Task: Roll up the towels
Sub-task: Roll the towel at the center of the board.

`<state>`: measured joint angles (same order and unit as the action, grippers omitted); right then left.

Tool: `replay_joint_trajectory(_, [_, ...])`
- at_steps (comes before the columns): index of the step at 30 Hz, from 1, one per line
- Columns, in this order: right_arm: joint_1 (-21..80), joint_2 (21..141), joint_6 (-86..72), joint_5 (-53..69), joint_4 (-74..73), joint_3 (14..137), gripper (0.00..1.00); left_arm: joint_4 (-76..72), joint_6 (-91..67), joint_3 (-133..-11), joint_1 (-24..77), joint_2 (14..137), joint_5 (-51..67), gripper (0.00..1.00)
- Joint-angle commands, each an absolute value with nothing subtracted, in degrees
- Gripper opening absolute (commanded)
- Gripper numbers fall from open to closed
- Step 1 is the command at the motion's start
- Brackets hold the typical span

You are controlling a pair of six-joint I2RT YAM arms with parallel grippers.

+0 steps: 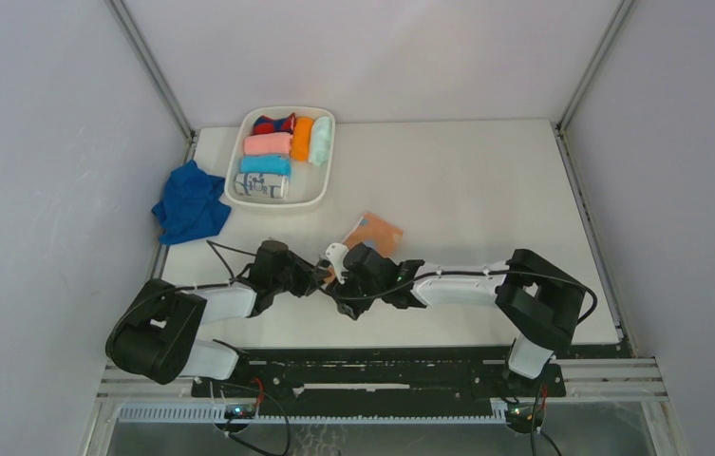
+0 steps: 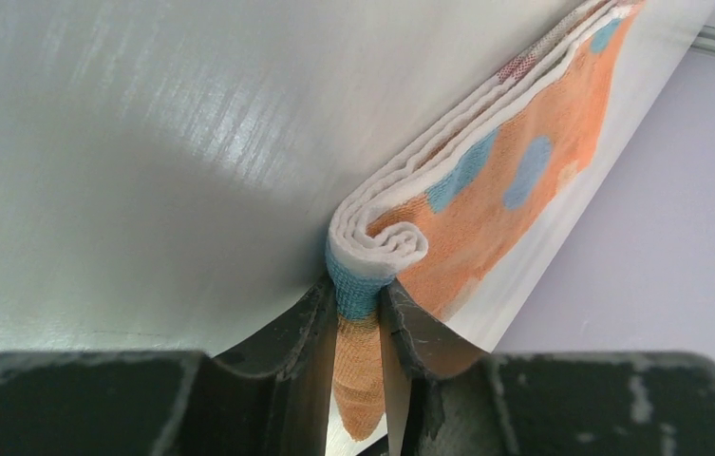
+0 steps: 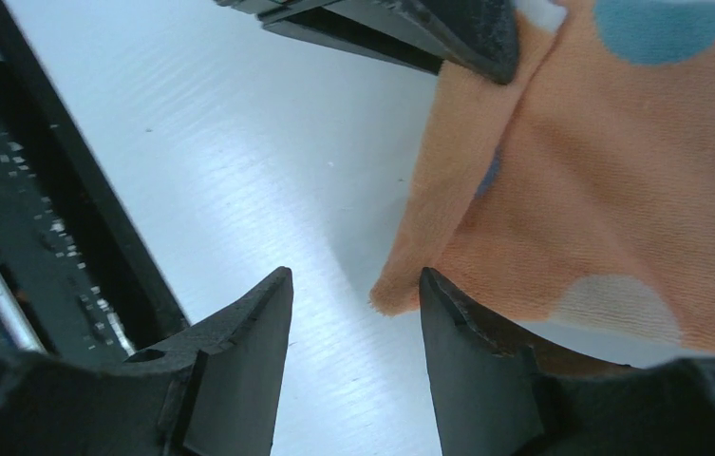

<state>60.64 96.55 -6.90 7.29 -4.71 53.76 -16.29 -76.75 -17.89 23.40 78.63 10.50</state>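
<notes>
The peach-orange towel with pale blue spots lies folded near the table's front middle. Its near end is curled into a small roll. My left gripper is shut on that curled end, pinching the cloth between its fingers. My right gripper is open just beside it, with the towel's corner reaching between its fingers, on the inner side of its right finger. Both grippers meet at the towel's near end. The royal-blue towel lies crumpled at the table's left edge.
A white tray at the back left holds several rolled cloths: pink, orange, mint, light blue and a white printed one. The black front rail runs close in front of my right gripper.
</notes>
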Motion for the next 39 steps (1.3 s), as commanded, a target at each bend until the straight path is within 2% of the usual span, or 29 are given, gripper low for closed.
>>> replay_joint_trajectory(1, [61.5, 97.8, -2.0, -0.5, -3.0, 55.0, 0.51, -3.6, -75.1, -16.3, 23.5, 80.2, 6.4, 0.29])
replay_joint_trajectory(7, [63.0, 99.8, -1.0, -2.0, -2.3, 55.0, 0.47, -3.6, -75.4, -16.5, 23.5, 80.0, 6.5, 0.28])
replay_joint_trajectory(10, [63.2, 100.4, -0.5, -2.6, -2.3, 55.0, 0.41, -3.6, -75.6, -16.5, 23.5, 79.8, 6.6, 0.28])
replay_joint_trajectory(13, [62.6, 100.5, -1.0, 0.1, -3.3, 55.5, 0.31, -3.6, -75.8, -16.4, 23.4, 79.5, 6.8, 0.28])
replay_joint_trajectory(17, [59.2, 100.0, -4.6, 11.2, -4.3, 56.0, 0.11, -3.6, -76.5, -15.7, 22.9, 77.8, 6.9, 0.30])
replay_joint_trajectory(20, [55.0, 100.2, -9.1, 19.8, -3.3, 56.0, 0.04, -3.4, -76.9, -15.0, 22.6, 75.7, 6.7, 0.32])
replay_joint_trajectory(23, [51.6, 101.4, -14.1, 26.9, -0.6, 55.2, 0.00, -2.8, -77.2, -14.8, 22.6, 73.6, 6.8, 0.36])
replay_joint_trajectory(32, [41.9, 109.2, -34.0, 46.5, 16.1, 50.0, 0.00, -1.4, -77.1, -14.6, 22.6, 67.4, 7.0, 0.56])
replay_joint_trajectory(39, [37.9, 116.2, -45.3, 53.4, 27.0, 47.5, 0.00, -5.0, -77.1, -14.6, 22.6, 67.4, 8.7, 0.64])
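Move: The near corner of the orange towel, at the right end of its started roll, lies just below the right fingers: 1 cm ahead, 1 cm right and 3 cm down. From the left hand it is about 6 cm back and 5 cm right, level. The roll's left end, still pinched by the left fingers, is some 7 cm ahead and 4 cm left of the right hand; the folded towel's middle is about 11 cm ahead of that hand and 4 cm to its right. The towel's near corner is taken by the right hand, which dips about 2.5 cm and slightly forward, closes on it and pinches it, then rolls the wrist some 60 degrees, its top tipping forward, while edging another centimetre or so forward. The left fingers first keep their hold on the roll's other end, then open wide and ease back, up and left about 2.5 cm. ##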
